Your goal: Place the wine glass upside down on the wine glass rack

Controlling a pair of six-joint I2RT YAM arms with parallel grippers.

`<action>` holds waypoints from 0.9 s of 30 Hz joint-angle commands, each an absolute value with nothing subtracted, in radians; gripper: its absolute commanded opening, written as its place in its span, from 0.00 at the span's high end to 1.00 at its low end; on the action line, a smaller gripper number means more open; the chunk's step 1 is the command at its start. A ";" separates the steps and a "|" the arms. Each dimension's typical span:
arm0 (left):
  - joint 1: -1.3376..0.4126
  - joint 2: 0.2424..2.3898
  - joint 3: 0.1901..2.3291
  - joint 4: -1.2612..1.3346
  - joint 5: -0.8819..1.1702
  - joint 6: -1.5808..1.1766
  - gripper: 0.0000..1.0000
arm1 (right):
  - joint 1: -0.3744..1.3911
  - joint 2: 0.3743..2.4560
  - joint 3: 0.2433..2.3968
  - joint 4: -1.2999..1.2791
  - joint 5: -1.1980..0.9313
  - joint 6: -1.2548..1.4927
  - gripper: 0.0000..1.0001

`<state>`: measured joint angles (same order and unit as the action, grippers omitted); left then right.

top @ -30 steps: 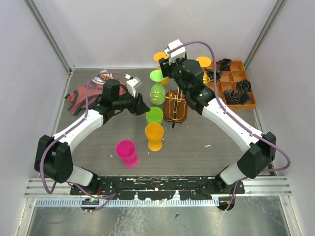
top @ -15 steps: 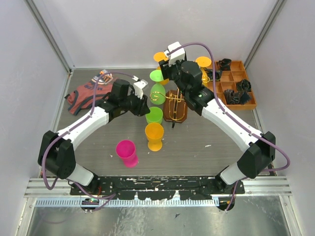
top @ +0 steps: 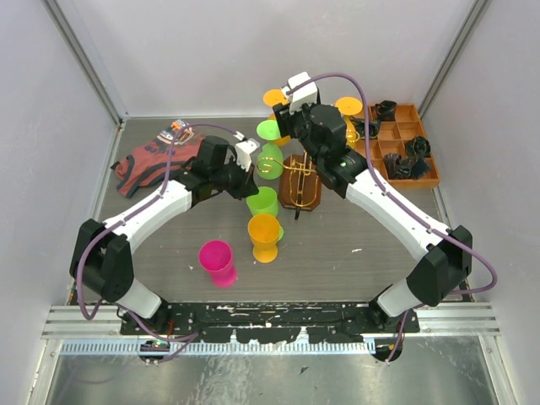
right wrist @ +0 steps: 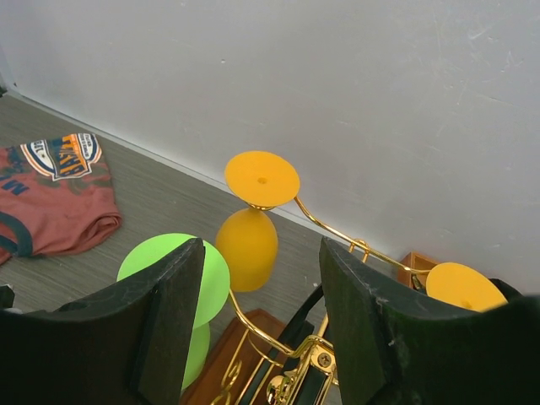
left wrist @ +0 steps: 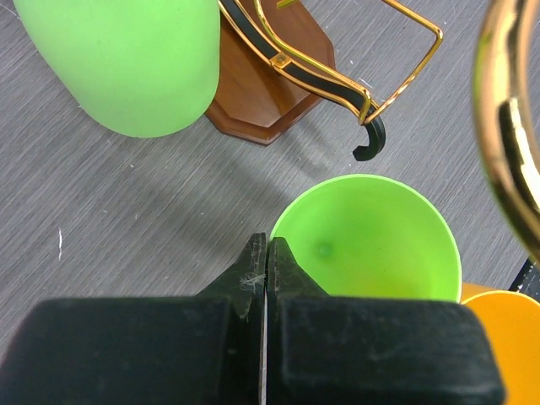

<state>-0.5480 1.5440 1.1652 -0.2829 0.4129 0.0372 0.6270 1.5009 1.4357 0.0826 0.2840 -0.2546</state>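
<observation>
A green wine glass [top: 263, 202] [left wrist: 371, 245] stands tipped on the table just left of the wine glass rack [top: 301, 181], a gold wire stand on a brown wooden base [left wrist: 261, 93]. My left gripper [top: 247, 181] [left wrist: 267, 253] is shut on this glass's rim, one finger inside the bowl and one outside. Another green glass [top: 270, 156] [left wrist: 126, 59] and two orange ones [top: 275, 97] [right wrist: 249, 236] hang upside down on the rack's arms. Over the rack my right gripper [top: 291, 118] [right wrist: 261, 312] stands open and empty.
An upright orange glass [top: 264, 234] stands right in front of the held one, and a pink glass [top: 218, 261] is nearer the table's front. A red shirt [top: 152, 160] lies at the back left. An orange-brown compartment tray [top: 403, 143] sits back right.
My left gripper shut on the green glass's rim; the glass has tipped and shifted a little. The right arm has not moved.
</observation>
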 commanded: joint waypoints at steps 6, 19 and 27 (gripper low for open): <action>-0.552 1.513 1.188 -0.333 0.337 0.084 1.00 | 0.624 1.453 1.438 0.122 0.302 -0.241 0.38; -0.322 1.200 1.001 -0.184 0.122 0.042 1.00 | 0.623 1.457 1.470 0.086 0.272 -0.176 0.37; -0.265 1.046 1.005 -0.053 0.029 0.093 1.00 | 0.620 1.456 1.517 0.041 0.178 -0.067 0.37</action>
<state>-0.2680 1.1099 0.9874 -0.1967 0.0902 0.0650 0.6243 1.5005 1.4467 0.0311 0.2470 -0.1448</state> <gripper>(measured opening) 0.011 0.627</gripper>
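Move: The left fingers already pinch the green wine glass by its rim. The red shirt lies about 14 cm ahead, 22 cm left and 16 cm below. The rack's middle is some 9 cm ahead and 16 cm right at similar height, and the orange glass about 14 cm back, 5 cm right, 9 cm below. For the right hand, the shirt is about 4 cm ahead, 42 cm left and 38 cm below. Keeping its rim pinch, the left hand swings the green glass about 17 cm left and 10 cm up, towards the shirt. ##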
